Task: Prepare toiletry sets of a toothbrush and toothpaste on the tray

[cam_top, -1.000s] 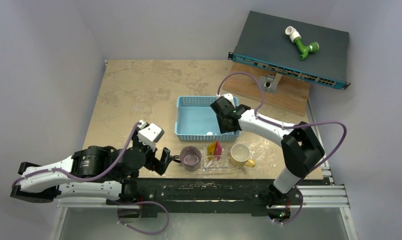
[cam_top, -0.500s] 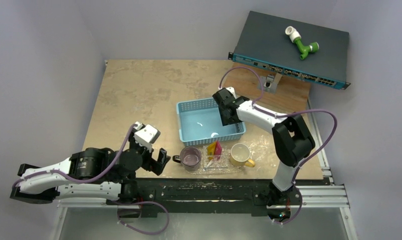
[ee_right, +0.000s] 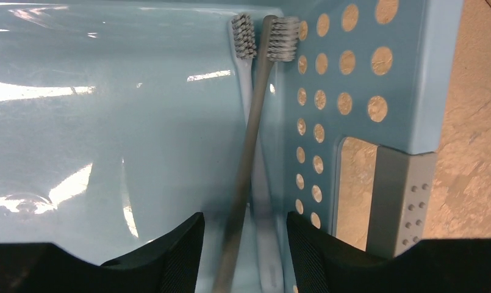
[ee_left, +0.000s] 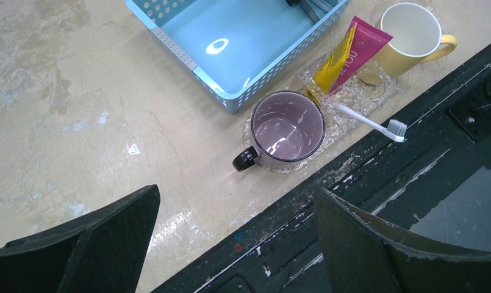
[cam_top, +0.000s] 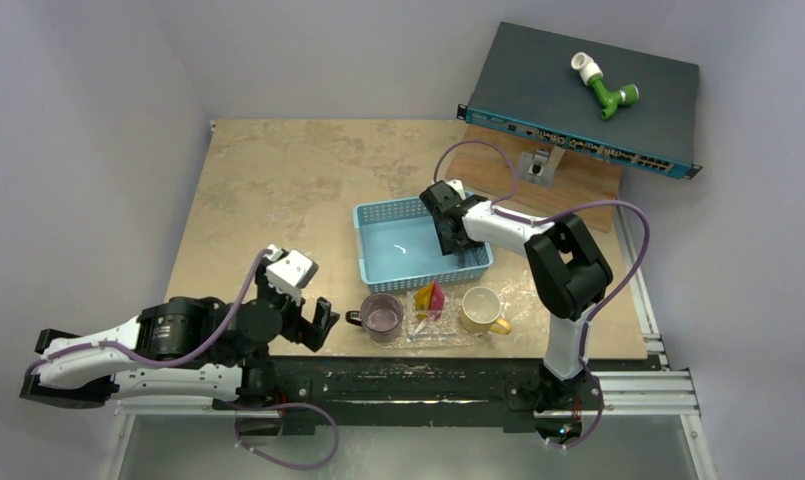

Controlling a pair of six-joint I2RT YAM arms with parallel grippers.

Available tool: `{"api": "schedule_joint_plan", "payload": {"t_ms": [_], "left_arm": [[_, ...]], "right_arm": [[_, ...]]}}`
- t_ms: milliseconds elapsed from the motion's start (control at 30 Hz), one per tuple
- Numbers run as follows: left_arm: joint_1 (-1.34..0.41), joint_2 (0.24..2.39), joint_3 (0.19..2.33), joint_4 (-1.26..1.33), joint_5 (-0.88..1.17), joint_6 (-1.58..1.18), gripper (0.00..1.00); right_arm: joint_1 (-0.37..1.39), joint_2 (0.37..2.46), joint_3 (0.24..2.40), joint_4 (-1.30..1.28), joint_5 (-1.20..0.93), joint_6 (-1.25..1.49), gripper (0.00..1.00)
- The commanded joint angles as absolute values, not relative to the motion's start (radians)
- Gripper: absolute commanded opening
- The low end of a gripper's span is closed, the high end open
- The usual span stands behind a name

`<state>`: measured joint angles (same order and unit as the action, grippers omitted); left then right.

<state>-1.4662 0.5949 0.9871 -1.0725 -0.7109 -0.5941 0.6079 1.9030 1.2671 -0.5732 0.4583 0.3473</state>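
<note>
Along the table's near edge lies the clear glittery tray [ee_left: 355, 99]. On it lean a yellow toothpaste tube [ee_left: 333, 62] and a pink one [ee_left: 366, 46], and a white toothbrush [ee_left: 368, 119] lies near its front rim. Two more toothbrushes lie inside the blue basket [ee_right: 139, 122] against its wall, a grey one [ee_right: 255, 131] crossing a white one [ee_right: 245, 67]. My right gripper [ee_right: 243, 259] is open low in the basket, its fingers straddling both handles without touching them. Left of the tray, my left gripper [ee_left: 240, 244] hangs wide open over the table edge, holding nothing.
A purple mug [ee_left: 288, 128] and a yellow mug [ee_left: 412, 33] stand on the tray's two ends. The basket [cam_top: 418, 245] sits just behind the tray. A dark network switch [cam_top: 583, 100] with a green-and-white pipe fitting [cam_top: 603, 88] rests at the back right.
My right gripper has moved lower at the basket's right end, and the basket has turned slightly. The left gripper has barely moved.
</note>
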Motion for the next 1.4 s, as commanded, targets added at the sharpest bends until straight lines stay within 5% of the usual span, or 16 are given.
{"api": "schedule_joint_plan", "payload": {"t_ms": [0,267,700,1367], "left_arm": [[-1.463,0.586,0.985,-1.068,-0.728,-0.619,0.96],[-1.463,0.596,0.982,-1.065,-0.729,-0.62,0.96],[-1.463,0.604,0.981,-1.067,-0.731,-0.622,0.96],[-1.463,0.625,0.979,-1.057,-0.735,-0.621,0.97]], "right_arm": [[0.604,1.924,1.278,-0.538,0.476,0.36,0.55],[0.603,1.938,1.256,-0.494,0.396,0.347,0.43],[0.605,1.948,1.231,-0.471,0.371,0.337,0.0],[0.606,1.743,1.204,-0.438,0.329,0.343,0.0]]}}
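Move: The grey toothbrush lies in the basket under the right hand's open fingers, its middle some 4 cm ahead, 1 cm to the left and 1 cm below. The white toothbrush lies beside and under it, also about 4 cm ahead, level sideways and 2 cm below. Behind that hand are the pink tube, 13 cm back and 6 cm left, and the yellow mug, 15 cm back and 4 cm right. From the left hand the grey toothbrush is about 28 cm ahead, 25 cm right and 20 cm below. Leftward about 2 cm and a little forward, the right hand slides low over the basket floor while its half-open fingers shut, pinching the grey toothbrush by its handle and leaving the white one outside on the right. Then, closed, it eases slightly back and begins to rise, by some 1.5 cm, its left side having tipped up about 10 degrees. ##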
